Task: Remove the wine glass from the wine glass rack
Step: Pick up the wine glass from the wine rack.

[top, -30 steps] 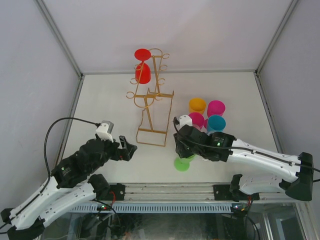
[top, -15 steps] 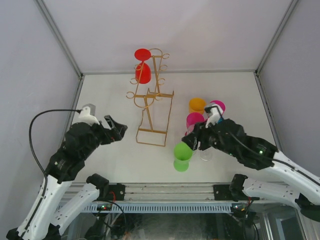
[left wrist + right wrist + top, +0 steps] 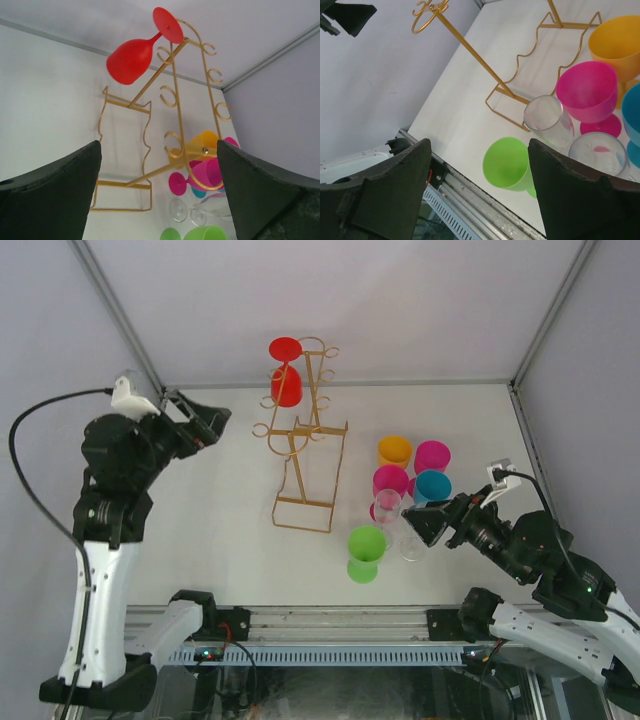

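A red wine glass [image 3: 285, 378] hangs upside down from the top left hook of the gold wire rack [image 3: 305, 435]; it also shows in the left wrist view [image 3: 134, 56] on the rack [image 3: 172, 95]. My left gripper [image 3: 200, 420] is open and empty, raised high at the left, well apart from the glass. My right gripper [image 3: 428, 523] is open and empty above the standing glasses at the right. In the right wrist view the rack's base [image 3: 540, 60] lies beyond the glasses.
Standing glasses crowd the right half: green [image 3: 366, 550], two clear ones [image 3: 388, 508] [image 3: 412, 545], pink [image 3: 390, 480], orange [image 3: 394, 451], magenta [image 3: 432, 456] and teal [image 3: 432, 486]. White walls close in the back and sides. A metal rail [image 3: 330, 625] runs along the near edge.
My left arm has risen and swung up and left towards the back wall. My right arm has drawn back to the right, away from the green glass it left standing.
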Controlling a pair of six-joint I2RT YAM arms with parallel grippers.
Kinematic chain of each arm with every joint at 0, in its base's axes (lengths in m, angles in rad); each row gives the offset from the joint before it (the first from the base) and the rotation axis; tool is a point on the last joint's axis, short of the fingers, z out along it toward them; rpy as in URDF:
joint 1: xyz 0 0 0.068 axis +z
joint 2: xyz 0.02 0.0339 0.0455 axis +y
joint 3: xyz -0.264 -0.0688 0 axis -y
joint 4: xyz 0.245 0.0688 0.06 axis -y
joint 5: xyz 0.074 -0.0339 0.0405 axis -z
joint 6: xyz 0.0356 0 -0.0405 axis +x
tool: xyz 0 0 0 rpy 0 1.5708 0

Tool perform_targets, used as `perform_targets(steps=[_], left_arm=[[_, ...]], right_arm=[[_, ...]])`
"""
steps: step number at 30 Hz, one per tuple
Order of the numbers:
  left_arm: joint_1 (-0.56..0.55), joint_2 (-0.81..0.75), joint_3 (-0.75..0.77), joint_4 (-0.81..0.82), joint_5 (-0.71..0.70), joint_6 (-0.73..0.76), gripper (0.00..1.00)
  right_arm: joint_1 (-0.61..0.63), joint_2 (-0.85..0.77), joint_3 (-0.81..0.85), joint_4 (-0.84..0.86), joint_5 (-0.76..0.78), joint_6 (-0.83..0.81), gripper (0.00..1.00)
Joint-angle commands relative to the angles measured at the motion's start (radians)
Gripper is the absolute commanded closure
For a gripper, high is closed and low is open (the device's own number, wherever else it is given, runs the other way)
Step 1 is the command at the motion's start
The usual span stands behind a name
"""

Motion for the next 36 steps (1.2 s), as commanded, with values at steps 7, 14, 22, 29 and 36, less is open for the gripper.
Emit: perform_targets(steps=[7,14,22,29,36], left_arm=[[0.151,0.303,0.192,0.225,0.323,-0.092,0.0],[0.166,0.545,0.337,0.304,0.397,-0.168,0.0],[0.159,0.805,0.518,0.396,0.456,-0.291,0.1],[0.115,0.974,0.688,0.361,0.472,-0.318,0.2],[0.068,1.08,0.773,0.34,0.483,-0.337,0.33]], right_arm=[[-0.007,-0.005,-0.001,0.011,0.042,0.018,0.21],[-0.006,0.005,0.002,0.014,0.038,0.026,0.2],[-0.008,0.027,0.004,0.011,0.02,0.042,0.17],[-0.01,0.052,0.004,0.022,0.007,0.045,0.17],[-0.011,0.083,0.004,0.021,-0.016,0.061,0.17]])
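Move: The red wine glass hangs upside down from the rack, about 28 cm ahead of the left hand, 13 cm to its right and 9 cm lower. The rack's middle is some 17 cm ahead, 17 cm right and 20 cm down; the orange glass is about 19 cm ahead, 37 cm right and 30 cm down. From the right hand, the red glass is roughly 41 cm ahead, 27 cm left, about level. The left hand sweeps about 27 cm forward, drifting right, towards the red glass, rolling and turning clockwise, fingers partly closing. ##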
